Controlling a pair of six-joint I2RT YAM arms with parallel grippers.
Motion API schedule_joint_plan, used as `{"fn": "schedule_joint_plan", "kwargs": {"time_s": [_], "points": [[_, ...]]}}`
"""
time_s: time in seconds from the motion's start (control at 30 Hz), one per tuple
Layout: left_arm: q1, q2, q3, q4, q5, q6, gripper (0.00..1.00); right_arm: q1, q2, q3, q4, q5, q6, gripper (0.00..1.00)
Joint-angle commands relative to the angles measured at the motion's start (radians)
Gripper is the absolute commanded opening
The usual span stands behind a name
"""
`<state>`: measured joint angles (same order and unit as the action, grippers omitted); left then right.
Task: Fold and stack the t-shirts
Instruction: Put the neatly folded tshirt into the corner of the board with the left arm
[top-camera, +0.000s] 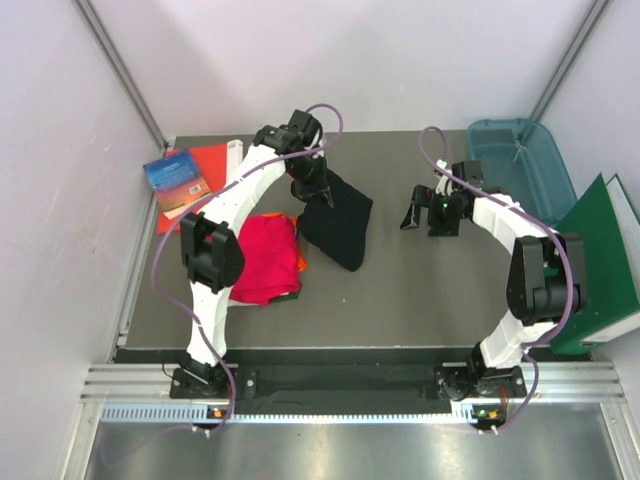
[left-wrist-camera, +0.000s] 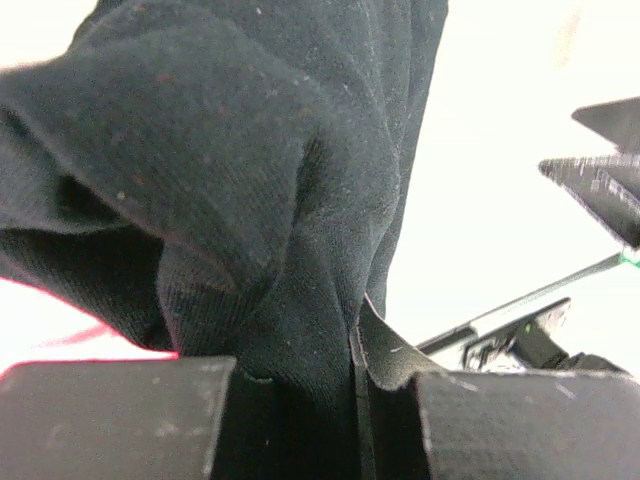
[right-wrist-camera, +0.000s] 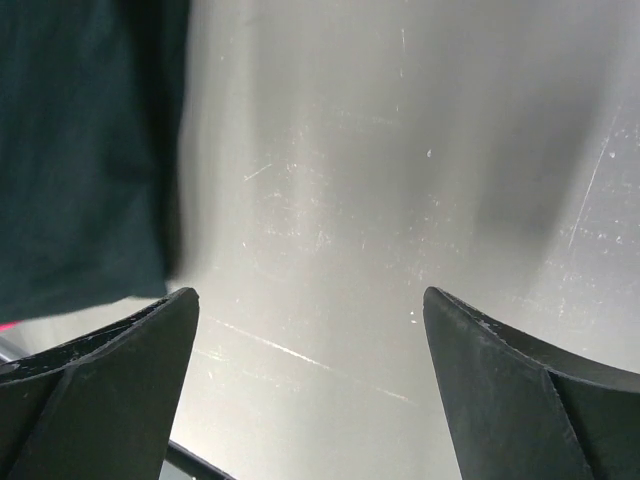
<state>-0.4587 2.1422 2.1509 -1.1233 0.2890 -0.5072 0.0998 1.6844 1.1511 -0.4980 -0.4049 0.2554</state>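
The black t-shirt (top-camera: 337, 228) hangs bunched and partly lifted at the table's centre-left. My left gripper (top-camera: 310, 190) is shut on its upper edge. In the left wrist view the dark cloth (left-wrist-camera: 230, 180) fills the left and middle of the frame and is pinched between the jaws of that gripper (left-wrist-camera: 335, 400). Just left of it the crimson-pink t-shirt (top-camera: 268, 256) lies folded in a rectangle, partly under my left arm; a pink sliver (left-wrist-camera: 90, 340) of it shows below the black cloth. My right gripper (top-camera: 418, 218) stands wide open over bare table (right-wrist-camera: 310, 310), to the right of the black shirt's edge (right-wrist-camera: 80, 150).
A blue book (top-camera: 178, 180) lies on a flat red sheet (top-camera: 212, 160) at the back left. A teal bin (top-camera: 520, 160) stands at the back right. A green binder (top-camera: 600, 260) leans off the right edge. An orange scrap (top-camera: 301, 263) peeks out beside the pink shirt.
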Motion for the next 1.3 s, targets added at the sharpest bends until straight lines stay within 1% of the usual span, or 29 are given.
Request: {"fn": "schedule_joint_plan", "kwargs": {"time_s": [0.0,0.03,0.1,0.13,0.17,0.23,0.27,0.4,0.47,0.53,0.6,0.73,0.83,0.93,1.0,1.1,1.2,1.27], "points": [[0.014,-0.120,0.040,-0.165,-0.034,0.036,0.00,-0.003,-0.022,-0.001,0.033,-0.009,0.002,0.94],[0.018,-0.134,0.032,-0.185,-0.053,0.032,0.00,-0.003,-0.022,-0.001,0.035,-0.011,0.004,0.94],[0.051,-0.195,-0.034,-0.233,-0.094,0.016,0.00,-0.003,-0.020,-0.002,0.036,-0.015,0.004,0.94],[0.067,-0.220,-0.071,-0.236,-0.093,-0.002,0.00,-0.003,-0.022,-0.004,0.038,-0.017,0.005,0.94],[0.112,-0.276,-0.156,-0.231,-0.082,-0.011,0.00,-0.003,-0.023,-0.004,0.039,-0.018,0.005,0.94],[0.155,-0.339,-0.239,-0.207,-0.053,-0.020,0.00,-0.003,-0.022,-0.007,0.041,-0.023,0.007,0.94],[0.190,-0.397,-0.299,-0.199,-0.050,-0.022,0.00,-0.002,-0.020,-0.008,0.039,-0.023,0.007,0.94],[0.248,-0.499,-0.387,-0.217,-0.103,-0.019,0.00,0.000,-0.012,-0.010,0.044,-0.028,0.007,0.94],[0.281,-0.542,-0.463,-0.221,-0.128,-0.021,0.00,0.003,-0.008,-0.007,0.047,-0.034,0.008,0.94],[0.311,-0.561,-0.540,-0.211,-0.131,-0.013,0.00,0.006,-0.002,-0.002,0.046,-0.038,0.010,0.94],[0.325,-0.581,-0.585,-0.207,-0.140,-0.007,0.00,0.009,0.008,0.002,0.042,-0.043,0.008,0.95],[0.386,-0.611,-0.722,-0.167,-0.194,-0.002,0.00,0.014,0.009,0.004,0.041,-0.046,0.007,0.94],[0.434,-0.617,-0.782,-0.127,-0.197,0.024,0.00,0.017,0.012,0.004,0.041,-0.051,0.005,0.95],[0.453,-0.601,-0.787,-0.086,-0.220,0.047,0.00,0.021,0.017,0.007,0.038,-0.054,0.005,0.95],[0.486,-0.591,-0.772,-0.066,-0.228,0.055,0.00,0.023,0.020,0.007,0.036,-0.055,0.005,0.95],[0.514,-0.565,-0.700,-0.052,-0.228,0.062,0.00,0.026,0.023,0.009,0.033,-0.055,0.001,0.95],[0.519,-0.532,-0.623,-0.049,-0.231,0.068,0.00,0.028,0.029,0.009,0.030,-0.058,0.001,0.95],[0.519,-0.510,-0.567,-0.064,-0.200,0.064,0.00,0.028,0.034,0.010,0.027,-0.060,-0.001,0.95]]}}
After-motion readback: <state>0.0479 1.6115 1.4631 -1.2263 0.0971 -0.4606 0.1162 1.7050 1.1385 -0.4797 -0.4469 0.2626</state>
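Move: The left hand holds the folded black t-shirt by its far edge, with the cloth hanging back towards the base. The red t-shirt stack it is going to lies about 13 cm back and 14 cm to this hand's left, some 13 cm lower. From the same hand, the blue book is roughly 5 cm ahead and 37 cm left, the white strip about 9 cm ahead and 23 cm left. From the right hand, the stack is around 38 cm left and 8 cm back. Leftwards some 25 cm in a sweeping arc, the left hand carries the black t-shirt across the far part of the red stack to around its left edge, drawing back about 14 cm, then easing forward a few. It rises slightly, sinks about 7 cm as the cloth comes over the stack, then lifts a touch, turning some 30 degrees counter-clockwise with the fingers still gripping. ##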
